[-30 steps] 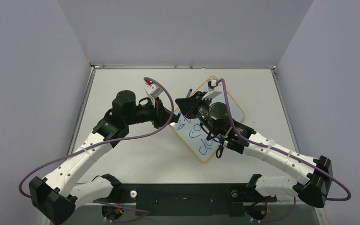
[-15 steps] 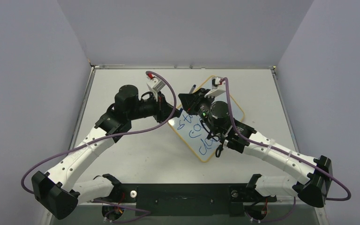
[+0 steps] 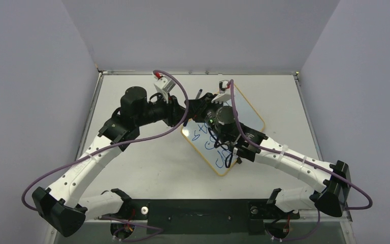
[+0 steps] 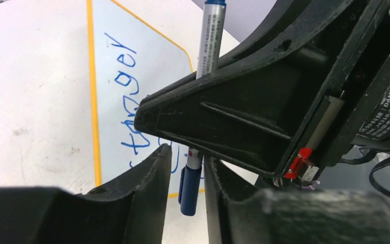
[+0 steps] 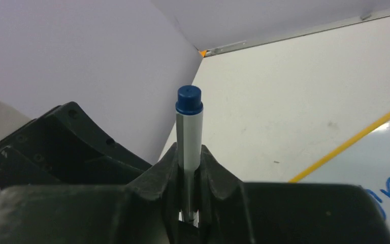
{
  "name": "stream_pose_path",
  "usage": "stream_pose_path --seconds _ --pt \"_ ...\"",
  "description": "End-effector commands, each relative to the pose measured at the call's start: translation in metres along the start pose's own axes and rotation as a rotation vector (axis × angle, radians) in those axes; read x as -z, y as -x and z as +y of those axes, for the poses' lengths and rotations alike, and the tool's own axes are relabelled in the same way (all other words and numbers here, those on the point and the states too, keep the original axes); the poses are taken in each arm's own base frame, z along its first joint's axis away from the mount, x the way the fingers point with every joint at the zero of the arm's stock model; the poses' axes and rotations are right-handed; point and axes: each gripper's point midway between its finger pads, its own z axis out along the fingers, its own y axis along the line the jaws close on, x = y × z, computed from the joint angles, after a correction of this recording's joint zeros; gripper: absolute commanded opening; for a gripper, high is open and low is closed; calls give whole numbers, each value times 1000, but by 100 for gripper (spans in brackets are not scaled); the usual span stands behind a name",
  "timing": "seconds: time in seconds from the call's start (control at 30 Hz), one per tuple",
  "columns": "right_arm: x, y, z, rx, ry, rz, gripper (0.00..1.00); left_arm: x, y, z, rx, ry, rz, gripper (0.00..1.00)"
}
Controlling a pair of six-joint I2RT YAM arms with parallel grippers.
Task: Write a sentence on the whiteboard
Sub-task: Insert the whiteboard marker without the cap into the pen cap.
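Observation:
The whiteboard (image 3: 249, 117) lies askew on the table, yellow-framed, with the blue sentence (image 3: 210, 143) on it. In the left wrist view I read "stanger" (image 4: 127, 91) on the whiteboard (image 4: 147, 40). My right gripper (image 3: 203, 105) is shut on a grey marker (image 5: 189, 132), whose blue back end sticks up past the gripper (image 5: 189, 158). The marker's blue cap (image 4: 189, 185) hangs between my left gripper's fingers (image 4: 147, 193). My left gripper (image 4: 187, 152) is slightly open, with a gap showing beside the cap.
The two grippers meet over the whiteboard's far-left edge. Purple cables (image 3: 175, 96) loop above both wrists. The grey table (image 3: 132, 162) ends at a raised far rim (image 3: 198, 72) and purple walls.
The left jaws, shut on the cap before, have parted a little. Both grippers have shifted slightly toward the far side with the marker.

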Motion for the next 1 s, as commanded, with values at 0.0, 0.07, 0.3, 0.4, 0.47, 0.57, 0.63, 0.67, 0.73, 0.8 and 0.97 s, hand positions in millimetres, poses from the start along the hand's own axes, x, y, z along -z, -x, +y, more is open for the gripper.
stream_pose_path --seconds 0.0,0.07,0.3,0.4,0.47,0.57,0.63,0.67,0.73,0.8,0.97 --pt "30 -121 42 20 153 433 0 45 115 -35 -226 40 -374 31" --pt "25 -121 45 24 150 438 0 57 98 -26 -241 92 -332 38" --pt "18 -119 60 22 172 448 0 97 42 -14 -266 174 -248 46" --pt "17 -118 65 17 184 452 0 104 30 -16 -269 166 -227 46" --pt "18 -117 67 13 189 452 0 104 24 -20 -265 140 -206 46" --pt "19 -112 67 9 185 439 0 103 18 -24 -248 112 -185 46" --pt "21 -110 66 6 180 431 0 102 14 -24 -233 104 -175 45" --pt "21 -109 65 6 177 426 0 101 11 -24 -223 100 -168 45" --pt "22 -104 65 4 173 415 0 102 8 -25 -207 98 -160 45" --pt "22 -101 63 5 163 404 0 104 6 -24 -188 110 -157 45" --pt "19 -91 54 22 99 371 0 114 -7 -20 -134 151 -119 45"
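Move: The cap is already on the marker and sits at the left hand's loosening fingertips, level with them and about 1 cm to the right. The marker's middle, in the right gripper, is some 3 cm ahead, 3 cm right and 5 cm above; the whiteboard's middle lies about 7 cm ahead, 16 cm right and 22 cm below. From the right hand, the cap is roughly 3 cm back, 2 cm left and 5 cm lower. The capped marker, kept pinched by the right hand, is carried about 8 cm left and 8 cm back, sinking some 6 cm later on, while that wrist turns about 20 degrees counter-clockwise and tips down. The left fingers open much wider around the cap and let it be; that hand backs off left roughly 8 cm, then also back 6 cm and slightly up, tipping up a little, and practically halts halfway through. ##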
